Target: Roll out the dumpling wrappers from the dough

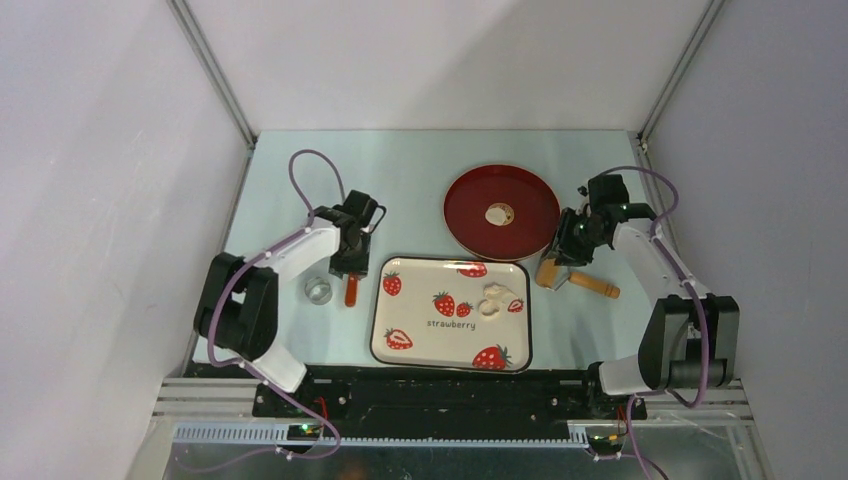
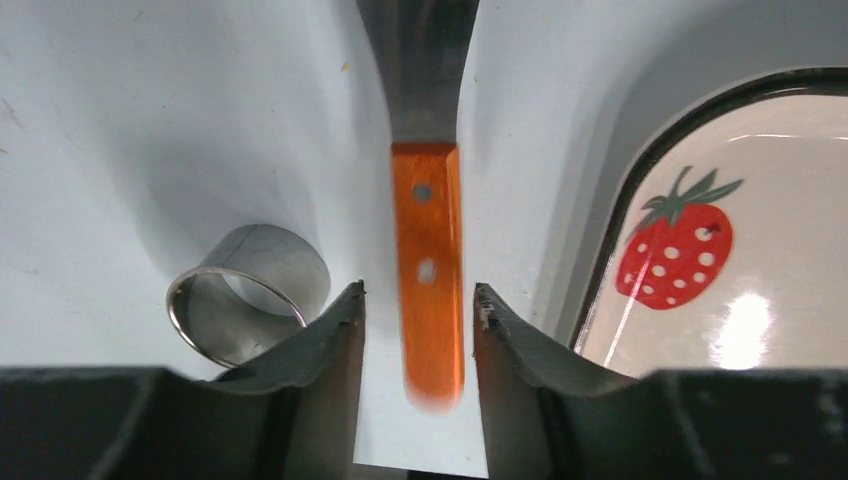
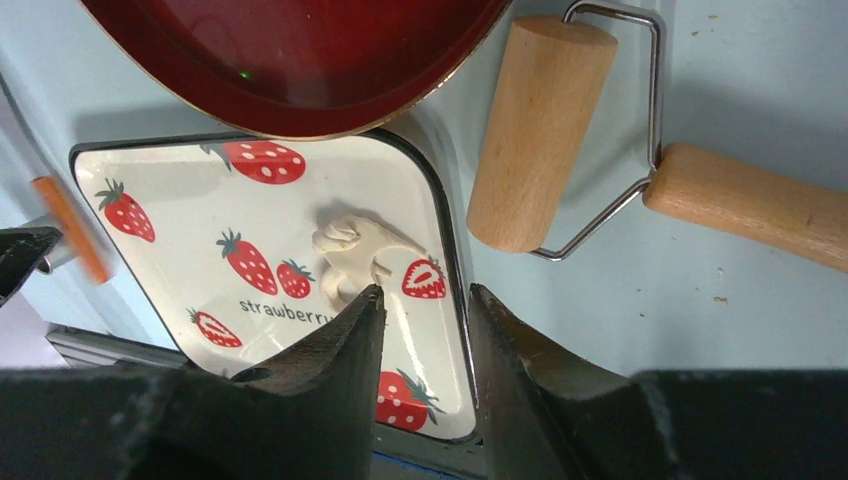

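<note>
The dough (image 1: 495, 298) lies as a small cream lump with a round hole on the strawberry plate (image 1: 420, 340), at its right side; the right wrist view shows the dough (image 3: 358, 248) just beyond my fingertips. One dumpling wrapper (image 1: 499, 213), a pale round disc, rests in the middle of the red tray (image 1: 470, 190). My right gripper (image 1: 562, 258) (image 3: 425, 292) is open and empty, hovering over the plate's right rim beside the wooden roller (image 1: 575, 278) (image 3: 540, 130). My left gripper (image 1: 350, 268) (image 2: 418, 295) is open, its jaws straddling the scraper's orange handle (image 2: 428, 260) without touching it.
A steel ring cutter (image 1: 319, 289) (image 2: 250, 290) stands on the table left of the scraper (image 1: 351, 290). The plate's rim (image 2: 610, 250) runs close to the right of my left gripper. The roller's handle (image 3: 750, 205) points right. Enclosure walls close in on both sides.
</note>
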`<state>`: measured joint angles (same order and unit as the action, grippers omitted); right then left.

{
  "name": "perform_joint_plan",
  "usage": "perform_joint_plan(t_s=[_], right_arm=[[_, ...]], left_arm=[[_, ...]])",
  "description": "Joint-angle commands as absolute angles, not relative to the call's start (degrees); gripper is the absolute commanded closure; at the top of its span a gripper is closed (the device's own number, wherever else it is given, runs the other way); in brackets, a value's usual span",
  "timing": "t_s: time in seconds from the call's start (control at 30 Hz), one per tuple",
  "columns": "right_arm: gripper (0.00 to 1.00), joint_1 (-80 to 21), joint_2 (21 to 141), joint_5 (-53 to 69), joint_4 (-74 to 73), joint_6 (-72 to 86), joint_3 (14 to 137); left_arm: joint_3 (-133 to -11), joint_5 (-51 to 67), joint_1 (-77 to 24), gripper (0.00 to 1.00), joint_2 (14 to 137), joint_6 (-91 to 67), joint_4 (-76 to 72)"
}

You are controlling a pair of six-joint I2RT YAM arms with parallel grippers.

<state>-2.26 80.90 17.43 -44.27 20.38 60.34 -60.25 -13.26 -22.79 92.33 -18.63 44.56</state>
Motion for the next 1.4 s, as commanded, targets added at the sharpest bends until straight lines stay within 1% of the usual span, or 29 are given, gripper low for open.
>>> perform_joint_plan(t_s=[0.0, 0.03, 0.07, 0.1, 0.13, 0.17, 0.2, 0.23, 0.27, 0.3, 0.33, 0.37, 0.47, 0.57, 0.63, 0.73, 0.8, 0.93, 1.03, 1.07, 1.13, 1.17, 1.2, 1.23, 1.37], right_arm=[[0.57, -1.71, 78.21, 17.48, -45.48, 18.32, 60.06], [0.54, -1.64, 77.82, 17.4, -45.62, 18.17, 59.96], [0.52, -1.49, 77.58, 17.34, -45.71, 17.88, 59.79], [0.49, -1.45, 77.07, 17.24, -45.81, 17.77, 59.69], [0.47, -1.35, 76.77, 16.97, -45.89, 17.58, 59.59], [0.42, -1.33, 76.1, 16.83, -46.01, 17.45, 59.5], [0.39, -1.3, 75.71, 16.75, -45.93, 17.19, 59.28], [0.33, -1.27, 74.72, 16.64, -45.82, 17.15, 59.1], [0.3, -1.24, 74.1, 16.49, -45.53, 17.15, 58.9], [0.23, -1.19, 72.84, 16.5, -45.27, 17.07, 58.47], [0.19, -1.0, 72.19, 16.56, -44.58, 17.06, 58.2], [0.13, -0.9, 70.74, 16.54, -44.31, 17.01, 57.55], [0.02, -0.54, 66.91, 16.87, -42.57, 16.69, 55.92], [0.01, 1.76, 63.51, 18.0, -40.57, 16.51, 53.17], [0.01, 2.6, 60.79, 18.61, -38.6, 16.47, 51.58], [0.0, 3.33, 56.43, 19.32, -36.44, 16.58, 48.89], [0.01, 3.65, 53.46, 19.5, -34.37, 16.51, 47.16], [0.01, 3.69, 46.75, 16.36, -27.69, 16.82, 42.22], [0.01, 3.65, 41.49, 14.61, -18.06, 15.89, 36.82], [0.01, 3.57, 40.48, 13.47, -15.88, 15.6, 33.9], [0.01, 3.34, 37.48, 12.37, -5.61, 14.63, 28.57], [0.01, 3.21, 36.0, 11.94, -3.24, 13.68, 26.85], [0.01, 2.93, 35.36, 10.59, 3.55, 13.3, 23.24], [0.01, 2.78, 34.68, 9.91, 5.91, 12.77, 19.78], [0.01, 2.51, 36.15, 7.0, 20.28, 11.01, 11.43]], left_arm=[[-59.95, -11.71, -22.63, 0.43, 86.64, -19.03, 42.77], [-59.81, -11.61, -22.61, 0.39, 86.03, -19.05, 42.7], [-59.62, -11.45, -22.59, 0.3, 84.75, -19.11, 42.54], [-59.56, -11.39, -22.59, 0.26, 83.99, -19.18, 42.45], [-59.54, -11.29, -22.59, 0.18, 82.61, -19.3, 42.12], [-59.56, -11.18, -22.54, 0.11, 81.87, -19.5, 42.02], [-59.51, -10.66, -22.45, 0.09, 80.52, -19.55, 41.64], [-59.46, -10.16, -22.3, 0.06, 79.17, -19.74, 40.97], [-59.27, -8.83, -21.75, 0.05, 78.39, -19.85, 40.61], [-59.08, -7.97, -21.42, 0.02, 76.62, -20.14, 39.57], [-58.56, -6.26, -20.65, 0.01, 75.66, -20.36, 38.95], [-58.2, -5.33, -20.17, 0.01, 73.45, -20.65, 37.47], [-55.42, 1.63, -16.46, 0.0, 68.25, -21.8, 33.73], [-52.57, 8.09, -12.32, 0.0, 60.42, -23.26, 28.7], [-50.55, 9.99, -8.28, 0.0, 55.53, -24.0, 26.35], [-47.33, 10.09, -5.6, 0.0, 47.94, -23.99, 22.68], [-45.63, 7.4, -5.16, 0.0, 43.77, -22.96, 21.25], [-41.11, -2.46, -5.1, 0.0, 37.17, -20.12, 17.99], [-35.15, -5.06, -5.1, 0.0, 32.98, -16.74, 12.73], [-33.53, -6.01, -5.1, 0.0, 30.57, -15.06, 8.94], [-28.16, -7.76, -5.14, 0.0, 26.97, -13.61, 2.46], [-24.42, -8.49, -5.11, 0.0, 25.75, -13.18, -0.27], [-22.67, -9.7, -5.1, 0.0, 23.4, -13.01, -5.48], [-19.0, -10.39, -5.1, 0.0, 21.45, -12.85, -9.26], [-9.24, -14.66, -5.11, 0.0, 21.52, -10.37, -22.44]])
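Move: The scraper's orange handle lies between and just under the left fingers, its middle about 1 cm back and 2 cm below; the metal cutter stands some 6 cm left and 2 cm back, and the tray's middle is roughly 20 cm right and 7 cm back. The roller's wooden barrel is about 5 cm ahead of the right hand and 7 cm below, with the red plate's middle some 18 cm ahead and 10 cm left. The left hand, its fingers already loosened around the scraper handle, spreads them fully and lifts clear nearly 19 cm, then sinks about 4 cm while drifting some 7 cm left over towards the cutter's side, the wrist swinging the fingers up from down-pointing to forward by about 70 degrees. The empty right hand opens wide too and draws off to the right from tray and plate by about 4 cm and slightly back, rising about 6 cm and then dipping by half of that as its fingers tip up towards forward. ##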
